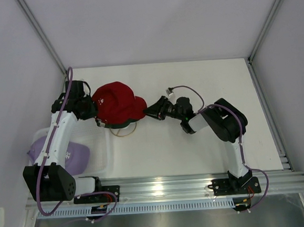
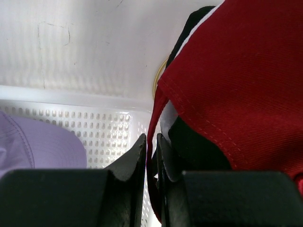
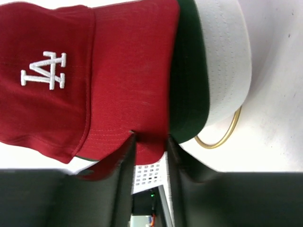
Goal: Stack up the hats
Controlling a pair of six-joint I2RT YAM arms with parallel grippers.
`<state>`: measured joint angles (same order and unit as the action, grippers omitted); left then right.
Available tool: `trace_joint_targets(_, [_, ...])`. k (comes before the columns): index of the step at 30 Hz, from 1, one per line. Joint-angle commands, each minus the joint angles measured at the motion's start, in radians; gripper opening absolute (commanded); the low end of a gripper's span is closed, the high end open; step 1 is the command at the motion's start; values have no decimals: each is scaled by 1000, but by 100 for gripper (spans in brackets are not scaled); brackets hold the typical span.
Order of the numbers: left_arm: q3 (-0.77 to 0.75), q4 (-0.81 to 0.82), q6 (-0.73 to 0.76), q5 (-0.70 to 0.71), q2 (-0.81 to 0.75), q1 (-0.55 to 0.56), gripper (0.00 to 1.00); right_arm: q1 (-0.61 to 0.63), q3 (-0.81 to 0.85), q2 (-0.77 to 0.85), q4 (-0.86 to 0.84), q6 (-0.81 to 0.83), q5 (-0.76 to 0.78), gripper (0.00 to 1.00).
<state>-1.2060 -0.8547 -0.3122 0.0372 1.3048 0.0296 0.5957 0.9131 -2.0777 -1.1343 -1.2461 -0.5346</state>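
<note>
A red hat (image 1: 117, 103) with a white logo tops a stack of hats at the table's middle left. Its brim points right. My left gripper (image 1: 94, 111) is at its rear, and in the left wrist view it (image 2: 150, 139) is shut on the red hat's (image 2: 246, 80) back edge. My right gripper (image 1: 151, 111) is at the brim. In the right wrist view its jaws (image 3: 151, 139) straddle the tip of the red hat's (image 3: 118, 71) brim with a gap still showing. A dark green hat (image 3: 189, 85) and a white hat (image 3: 222, 61) lie under it. A lavender hat (image 1: 65, 154) lies in the basket.
The stack sits on a gold wire ring (image 3: 222, 137) whose edge shows below the hats (image 1: 123, 132). A white mesh basket (image 1: 99, 149) stands at the near left beside the left arm, its perforated wall (image 2: 109, 132) just under the left fingers. Grey walls enclose the table.
</note>
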Motion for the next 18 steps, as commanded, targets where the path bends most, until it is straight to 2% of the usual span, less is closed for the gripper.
trace_joint_targets(1, [2,9,18,-30,-19,0,16,18,33,-22,-79,-13,-19,29])
trace_joint_targets(2, [3,9,18,-30,-19,0,16,19,32,-25,-84,-15,-18,16])
trace_joint_targets(4, [6,9,18,-22,-21,1,15,19,21,-28,-94,-22,-18,2])
trace_joint_targets(5, [8,8,18,-14,-19,0,15,18,17,-28,-94,-21,-18,0])
trace_joint_targets(13, [23,-26,-4,76,-35,0,15,29,-85,-21,-82,114,-7,0])
trace_joint_targets(18, [46,-40,-10,135,-45,0,15,62,-80,41,168,321,67,0])
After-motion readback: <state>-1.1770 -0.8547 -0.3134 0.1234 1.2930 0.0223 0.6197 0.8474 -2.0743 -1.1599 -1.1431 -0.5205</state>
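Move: At the red brim's near corner, the right hand has its half-closed fingers around the cloth; the red hat's middle lies about 11 cm to its left, 3 cm ahead and 2 cm higher. The green hat sits under it, roughly 11 cm left and level fore and aft, 2 cm lower. From the left hand, which already grips its rear edge, the red hat is some 10 cm right and 3 cm ahead, the purple hat about 12 cm left, 18 cm back and 15 cm below. Closing fully on the near corner of the red brim, the right fingers pinch it nearly in place, then the hand draws about 2 cm back and 2 cm down. Meanwhile the left hand, still pinching the rear edge, goes some 2 cm left, away from the brim, easing slightly down and back at the end. ##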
